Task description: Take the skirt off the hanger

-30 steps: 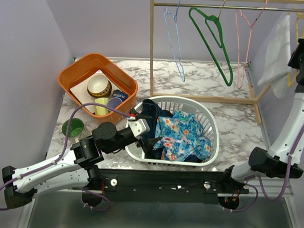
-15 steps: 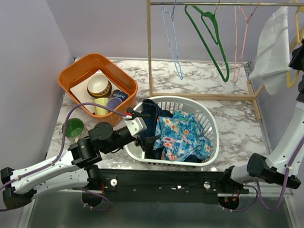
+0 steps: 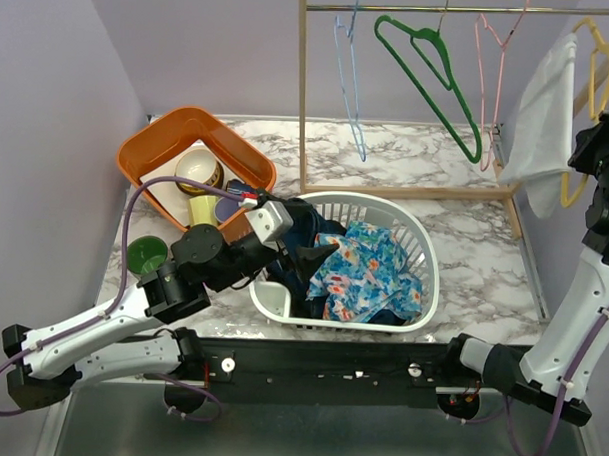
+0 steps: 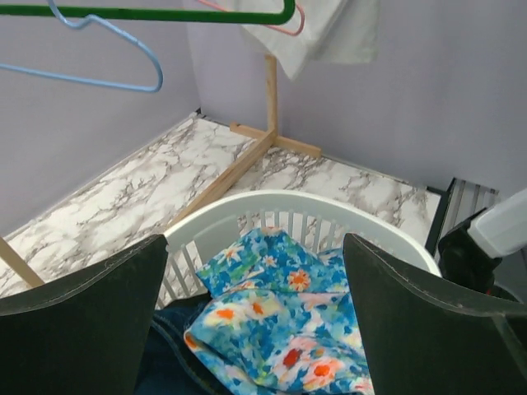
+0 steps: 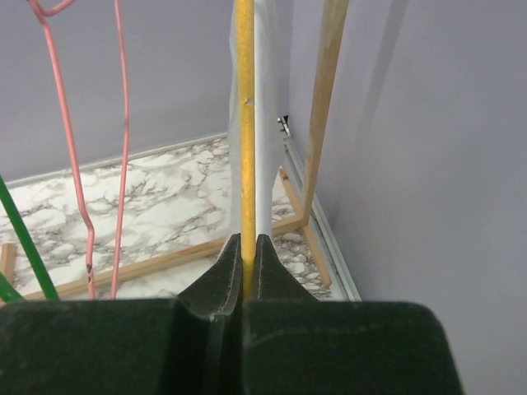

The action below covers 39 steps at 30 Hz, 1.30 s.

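Observation:
A white skirt [image 3: 545,106] hangs on a yellow hanger [image 3: 599,53] at the right end of the rail. My right gripper [image 3: 585,170] is raised beside it and shut on the hanger's lower yellow bar. In the right wrist view the yellow hanger [image 5: 244,123] runs straight up out of the shut right gripper [image 5: 247,247], with the skirt [image 5: 267,99] just behind it. My left gripper [image 3: 309,256] is open over the near left part of the laundry basket, holding nothing. The left wrist view shows the open left gripper [image 4: 251,243] above floral cloth, with the skirt [image 4: 325,33] far off.
A white laundry basket [image 3: 416,240] holds floral cloth [image 3: 368,270] and dark denim. Green [image 3: 435,67], pink [image 3: 490,84] and blue [image 3: 350,80] hangers hang on the wooden rack [image 3: 303,98]. An orange bin [image 3: 152,148] of bowls and a green cup [image 3: 145,254] stand left.
My right gripper has come nearer with the yellow hanger, and the skirt and other hangers have swung. The left gripper has risen over the basket, still open.

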Each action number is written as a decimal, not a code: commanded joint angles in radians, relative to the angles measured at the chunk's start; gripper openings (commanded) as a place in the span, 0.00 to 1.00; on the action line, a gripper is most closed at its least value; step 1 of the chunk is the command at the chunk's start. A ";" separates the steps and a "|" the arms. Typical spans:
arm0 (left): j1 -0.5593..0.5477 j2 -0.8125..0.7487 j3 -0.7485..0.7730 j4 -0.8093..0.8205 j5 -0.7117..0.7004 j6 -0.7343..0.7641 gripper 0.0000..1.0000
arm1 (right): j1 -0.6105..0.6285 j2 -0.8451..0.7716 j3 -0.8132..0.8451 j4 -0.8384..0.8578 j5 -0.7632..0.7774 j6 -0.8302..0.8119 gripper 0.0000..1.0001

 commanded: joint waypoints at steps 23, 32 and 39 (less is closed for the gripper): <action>-0.051 0.322 0.137 0.375 0.233 0.090 0.98 | -0.008 -0.330 -0.120 -0.360 0.001 0.422 0.01; -0.147 0.442 0.127 0.413 0.364 0.323 0.99 | -0.008 -0.483 -0.141 -0.425 -0.008 0.509 0.01; -0.233 0.543 0.107 0.528 0.335 0.420 0.99 | -0.008 -0.583 -0.220 -0.420 -0.160 0.597 0.01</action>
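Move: The white skirt hangs on the yellow hanger that the right fingers already grip; its middle is about 9 cm ahead of that hand, 5 cm left and 3 cm below. From the open left hand it lies some 34 cm to the right, 18 cm ahead and 8 cm higher. Counted from the left hand, the pink hanger is about 24 cm right, 22 cm ahead and 8 cm up, and the basket's middle 9 cm right, 6 cm ahead and 20 cm below. Still pinching the yellow hanger, the right hand hauls it back about 18 cm, also left some 10 cm and down 6 cm, rolling its left side up about 30 degrees. The left hand, wide open and touching nothing, rises briefly, then sinks again as it swings some 16 cm right and a little back over the basket towards the skirt, turning clockwise about 25 degrees. ##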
